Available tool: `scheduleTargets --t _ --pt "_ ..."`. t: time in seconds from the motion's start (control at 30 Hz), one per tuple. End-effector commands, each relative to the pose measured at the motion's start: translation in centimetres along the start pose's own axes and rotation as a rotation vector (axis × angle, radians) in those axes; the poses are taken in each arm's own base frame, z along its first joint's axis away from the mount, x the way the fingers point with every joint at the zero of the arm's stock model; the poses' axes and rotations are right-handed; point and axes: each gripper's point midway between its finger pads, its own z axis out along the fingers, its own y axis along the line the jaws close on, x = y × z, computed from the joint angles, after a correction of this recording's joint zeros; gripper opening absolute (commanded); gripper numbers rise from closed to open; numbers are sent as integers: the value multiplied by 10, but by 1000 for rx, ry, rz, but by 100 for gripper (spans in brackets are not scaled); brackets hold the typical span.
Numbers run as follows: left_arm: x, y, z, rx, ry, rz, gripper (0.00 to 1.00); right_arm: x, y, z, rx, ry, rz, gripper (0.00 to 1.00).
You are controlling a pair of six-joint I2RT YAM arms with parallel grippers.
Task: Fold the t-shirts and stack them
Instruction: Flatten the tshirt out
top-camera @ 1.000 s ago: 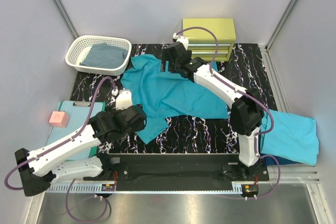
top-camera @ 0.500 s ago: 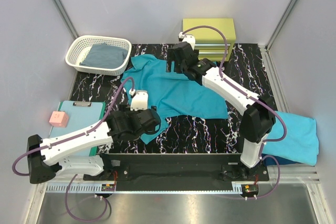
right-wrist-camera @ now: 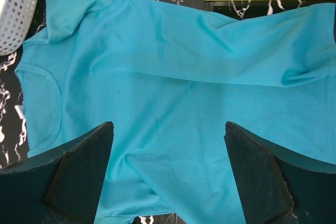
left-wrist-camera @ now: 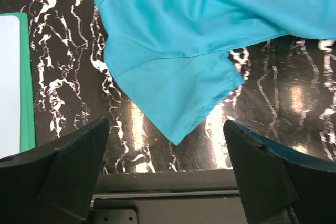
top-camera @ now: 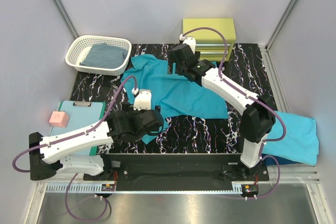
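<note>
A teal t-shirt (top-camera: 176,90) lies spread and wrinkled on the black marbled table (top-camera: 199,129). My left gripper (top-camera: 149,124) hovers open over its near corner. In the left wrist view that sleeve corner of the t-shirt (left-wrist-camera: 176,66) points down between the two dark fingers (left-wrist-camera: 68,166), apart from both, and the left gripper (left-wrist-camera: 168,174) holds nothing. My right gripper (top-camera: 177,62) hangs open above the far part of the shirt. In the right wrist view the t-shirt (right-wrist-camera: 173,77) fills the frame under the empty right gripper (right-wrist-camera: 168,174). A lighter turquoise t-shirt (top-camera: 296,135) lies at the right edge.
A white basket (top-camera: 79,61) with a folded grey-blue cloth (top-camera: 105,55) stands at the back left. A yellow-green drawer box (top-camera: 208,32) sits at the back. A mint-green clipboard (top-camera: 79,111) and a pink cube (top-camera: 59,118) lie at the left. The arms' black base rail (top-camera: 173,169) runs along the near edge.
My left arm has shifted right, bringing its gripper over the shirt's near corner. The right arm shifted slightly right over the shirt's far edge. Both grippers stayed open.
</note>
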Motion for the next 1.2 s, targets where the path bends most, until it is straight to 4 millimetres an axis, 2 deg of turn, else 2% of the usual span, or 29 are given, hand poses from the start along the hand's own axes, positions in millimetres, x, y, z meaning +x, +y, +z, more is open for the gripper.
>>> scheduleTargets --t 0.0,0.07,0.1,0.17,0.2,0.27,0.37,0.47,0.67,0.77,0.93,1.03,1.07,1.13,1.17 --pt "-17 -18 -21 63 -23 -38 96 -25 -1 0 46 -87 52 94" --pt "-17 -24 -30 80 -12 -18 96 -26 3 8 43 -91 70 94" --pt "-15 -20 -33 66 -3 -4 96 -36 8 7 32 -109 86 94" --pt "-18 -21 -41 72 -10 -3 96 -35 14 16 28 -100 89 94" --pt "-18 -17 -42 61 -11 -6 97 -41 18 16 21 -111 101 94" --pt "-19 -16 -46 57 -12 -15 97 -38 23 24 12 -93 90 94" --pt "-19 -19 -50 60 -12 -58 98 -44 27 26 -3 -95 109 93" --pt "-7 -22 -51 48 16 -43 98 -45 29 25 -18 -96 116 93" --pt "12 -28 -62 4 47 10 99 -45 29 37 -6 -103 107 93" --pt "16 -32 -69 -4 49 37 99 -39 30 44 6 -91 104 92" --pt "18 -36 -78 13 41 49 99 -41 30 47 17 -99 108 92" --pt "17 -28 -79 20 25 5 99 -40 30 44 10 -94 113 92" --pt "13 -23 -80 30 13 -18 99 -32 28 44 13 -79 103 92" --pt "7 -17 -77 25 -31 -26 99 -31 26 36 4 -77 85 92" --pt "3 -15 -77 27 -50 -29 99 -21 22 37 10 -55 66 93"
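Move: The t-shirt lies spread below both hands. From the left hand, its near sleeve is about 3 cm ahead, 2 cm right and 18 cm below, with the clipboard some 29 cm left and 5 cm ahead. From the right hand, the shirt's folded-over far strip is around 12 cm ahead, straight in front and 21 cm below; the far-left sleeve is 17 cm ahead and 17 cm left, and the yellow box 25 cm ahead and 14 cm right. Without touching the cloth, the left hand backs off from the near sleeve towards the table's near edge, about 7.5 cm back and 7 cm right, rising some 3 cm and rolling its right side up about 10 degrees. The right hand eases about 5 cm forward and 3 cm left over the folded far strip, then sinks nearly 2 cm. Both grippers stay wide open. ##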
